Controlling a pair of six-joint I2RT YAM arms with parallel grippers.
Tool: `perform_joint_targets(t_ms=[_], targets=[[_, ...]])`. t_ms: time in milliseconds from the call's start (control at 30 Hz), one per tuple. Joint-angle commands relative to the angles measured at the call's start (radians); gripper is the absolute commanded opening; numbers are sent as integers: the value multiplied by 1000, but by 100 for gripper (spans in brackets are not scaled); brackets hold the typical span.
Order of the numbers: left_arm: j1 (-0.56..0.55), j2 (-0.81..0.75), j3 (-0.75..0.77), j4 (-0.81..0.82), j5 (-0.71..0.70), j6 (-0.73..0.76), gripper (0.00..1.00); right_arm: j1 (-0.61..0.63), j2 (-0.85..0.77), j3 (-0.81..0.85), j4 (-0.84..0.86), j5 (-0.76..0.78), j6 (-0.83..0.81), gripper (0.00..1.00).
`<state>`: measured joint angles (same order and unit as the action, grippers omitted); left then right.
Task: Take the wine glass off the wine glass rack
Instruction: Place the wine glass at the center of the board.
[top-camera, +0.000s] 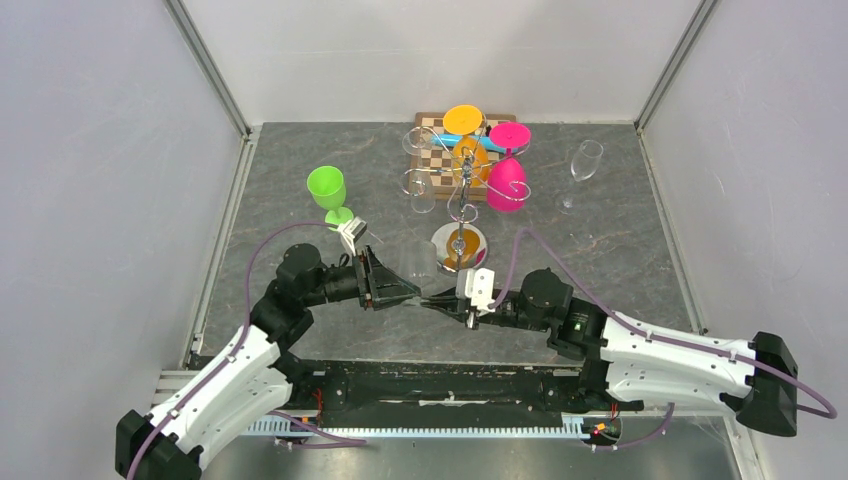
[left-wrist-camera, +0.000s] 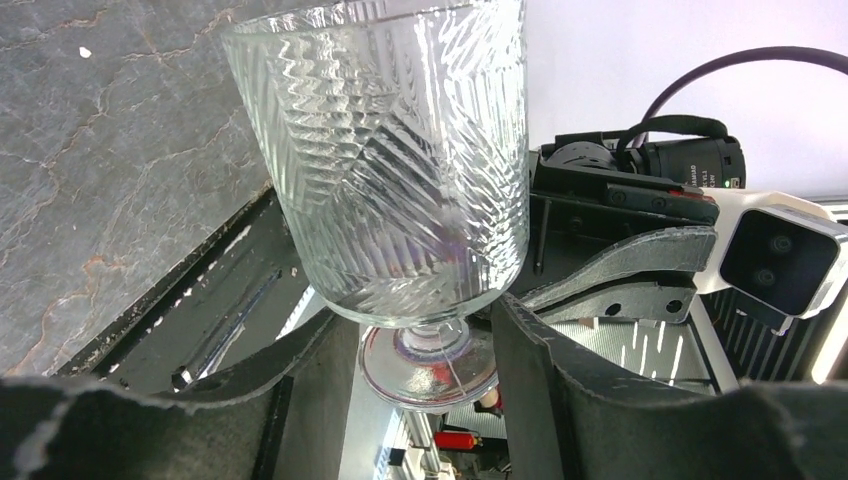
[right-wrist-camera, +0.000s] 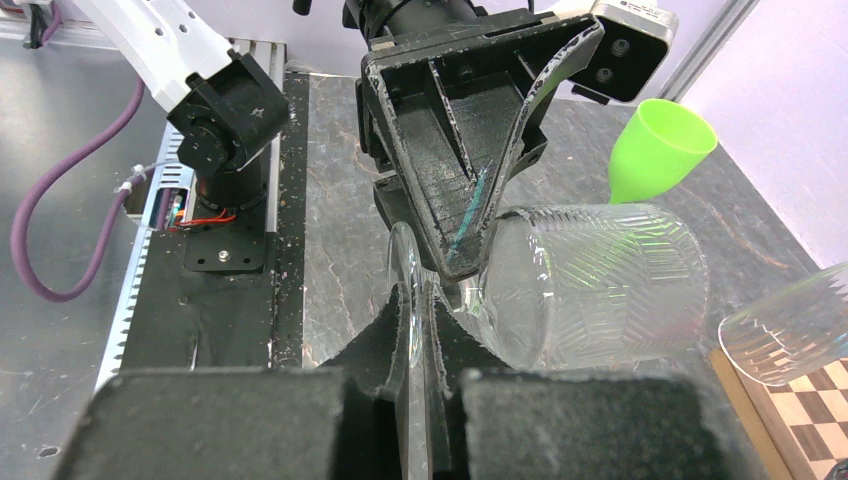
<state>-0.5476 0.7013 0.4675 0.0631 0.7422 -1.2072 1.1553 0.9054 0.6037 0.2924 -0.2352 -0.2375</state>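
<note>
A clear ribbed wine glass lies on its side in the air between my two grippers, in front of the wine glass rack. My right gripper is shut on the rim of the glass's round foot. My left gripper is open, its fingers standing either side of the stem and foot with the bowl on the wrist camera's side of them. The chrome rack holds a pink glass, an orange one and clear ones.
A green plastic glass stands left of the rack. A clear flute stands at the right. A checkerboard lies behind the rack. Another clear glass shows at the right edge of the right wrist view.
</note>
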Motion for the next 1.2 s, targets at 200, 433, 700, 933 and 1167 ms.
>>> perform_joint_targets(t_ms=[200,433,700,933,1167], targets=[[-9,-19,-9,77,5,-58,51,45,10,48,199,103,-89,0],[-14,-13,-20,103,8,-75,44,71,19,30,258,116,-139,0],[-17,-13,-24,129,12,-91,31,92,40,29,280,133,-170,0],[-17,-16,-35,174,25,-109,2,99,47,28,261,161,-180,0],[-17,-35,-46,210,33,-117,2,99,46,45,204,168,-166,0]])
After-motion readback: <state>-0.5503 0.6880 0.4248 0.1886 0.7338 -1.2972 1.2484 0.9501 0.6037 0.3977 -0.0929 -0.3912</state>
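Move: The clear wine glass lies on its side in the air, its bowl forward, its middle about 4 cm ahead and 1 cm right of the left hand, whose open fingers straddle its stem. From the right hand, which already pinches its foot, that middle is some 5 cm ahead and 1 cm left. The rack's round base stands about 18 cm ahead, 8 cm right and 24 cm below the left hand, the green glass 27 cm ahead, 18 cm left and 16 cm below. The left fingers close from a bit over half open and pinch the clear glass's stem between bowl and foot, the hand easing up about 1 cm. Meanwhile the right hand keeps its grip on the foot, shifting roughly 1 cm up and as far left to feed the stem between them, while turning about 10 degrees so the bowl end tips upward. ##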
